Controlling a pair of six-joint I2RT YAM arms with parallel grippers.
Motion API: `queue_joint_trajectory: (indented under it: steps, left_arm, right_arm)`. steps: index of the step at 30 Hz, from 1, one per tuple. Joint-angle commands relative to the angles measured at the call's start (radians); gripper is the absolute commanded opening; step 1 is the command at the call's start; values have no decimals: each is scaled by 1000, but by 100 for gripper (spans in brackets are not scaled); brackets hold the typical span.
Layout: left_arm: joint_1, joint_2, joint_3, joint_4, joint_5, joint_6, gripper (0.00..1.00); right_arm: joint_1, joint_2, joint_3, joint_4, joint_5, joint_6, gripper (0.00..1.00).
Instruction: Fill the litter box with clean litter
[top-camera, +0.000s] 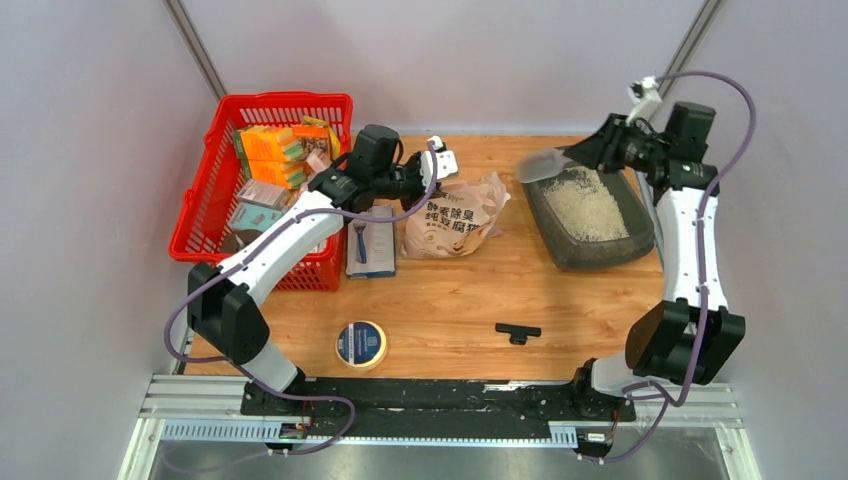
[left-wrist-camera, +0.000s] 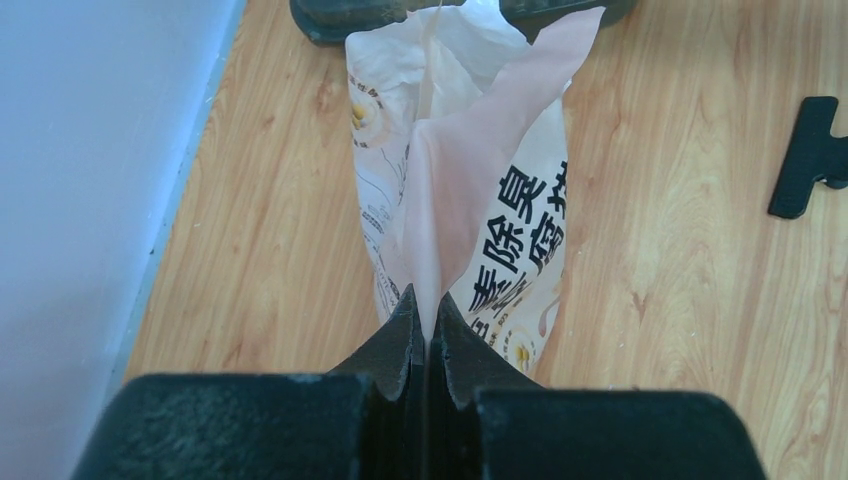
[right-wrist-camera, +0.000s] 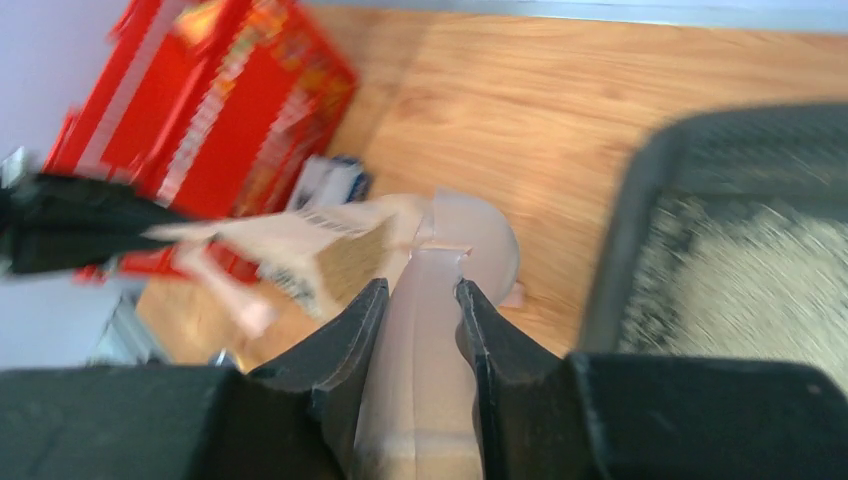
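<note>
The dark grey litter box (top-camera: 640, 235) stands at the right of the table with pale clean litter (top-camera: 585, 205) in it. It also shows in the right wrist view as the litter box (right-wrist-camera: 625, 230), with blurred litter (right-wrist-camera: 770, 280) inside. My right gripper (top-camera: 592, 152) hovers over its far left corner, shut on the handle of a pale pink scoop (right-wrist-camera: 432, 300), whose bowl (top-camera: 543, 165) points left. The pale pink printed bag (top-camera: 455, 215) lies on the table in the middle. My left gripper (left-wrist-camera: 427, 312) is shut on a fold of the bag (left-wrist-camera: 480, 190).
A red mesh basket (top-camera: 200, 215) full of boxes stands at the back left, beside my left arm. A blue-and-white packet (top-camera: 370, 240) lies next to it. A tape roll (top-camera: 361, 343) and a black clip (top-camera: 517, 331) lie toward the near edge.
</note>
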Motion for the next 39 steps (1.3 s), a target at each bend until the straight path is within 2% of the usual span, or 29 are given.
queue_joint_trajectory:
  steps: [1, 8, 11, 12, 20, 27, 30, 32, 33, 34, 36, 37, 39]
  left_arm:
    - [-7, -52, -29, 83, 61, -65, 0]
    - [-8, -78, -66, 119, 33, -86, 0]
    - [-7, -91, -81, 126, 22, -85, 0]
    - [-8, -95, -87, 128, 18, -85, 0]
    - [-8, -113, -110, 123, 15, -88, 0]
    - [-8, -116, -109, 128, 21, -100, 0]
    - [-7, -121, -115, 149, 24, -126, 0]
    - [-8, -125, -120, 161, 26, -164, 0]
    - [-8, -125, -121, 177, 26, -180, 0]
    - [-8, -128, -123, 183, 26, -212, 0]
    - [-8, -131, -127, 214, 21, -252, 0]
    - [-8, -133, -130, 227, 16, -307, 0]
    - [-7, -131, -130, 238, 12, -330, 0]
  right_arm:
    - [140, -16, 175, -268, -187, -279, 0]
    - [251, 86, 414, -501, -181, -506, 0]
    - [285, 113, 478, -615, -116, -606, 0]
    - [321, 113, 471, -632, -92, -621, 0]
    - [332, 67, 390, -539, 27, -617, 0]
    - [387, 81, 319, -569, 118, -721, 0]
    - [450, 101, 262, -490, 191, -661, 0]
    - [510, 119, 247, -403, 260, -539, 0]
    - [530, 132, 236, -369, 368, -488, 0]
    - [550, 130, 221, -327, 462, -348, 0]
    - [590, 123, 187, -231, 659, -234, 0]
    - [590, 121, 184, -218, 664, -150, 0]
    - [590, 115, 163, -174, 666, -83, 0]
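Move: The open mouth of the litter bag is some 18 cm to the left of my right hand, about level ahead and roughly 11 cm below it. That hand holds the clear scoop, pointing forward-left. The litter box lies about 9 cm ahead and 6 cm right of it, 27 cm down. My left hand pinches the bag's rim, the mouth being about 12 cm to its right, 6 cm ahead and 6 cm lower. I swing my right hand about 11 cm left off the litter box, rising some 7 cm and drawing back 5. Beside the bag I sink about 13 cm, easing further left and lastly a little forward, while my wrist tips the scoop nose-down into the bag mouth. My left hand keeps its pinch on the rim, tilting slightly. ##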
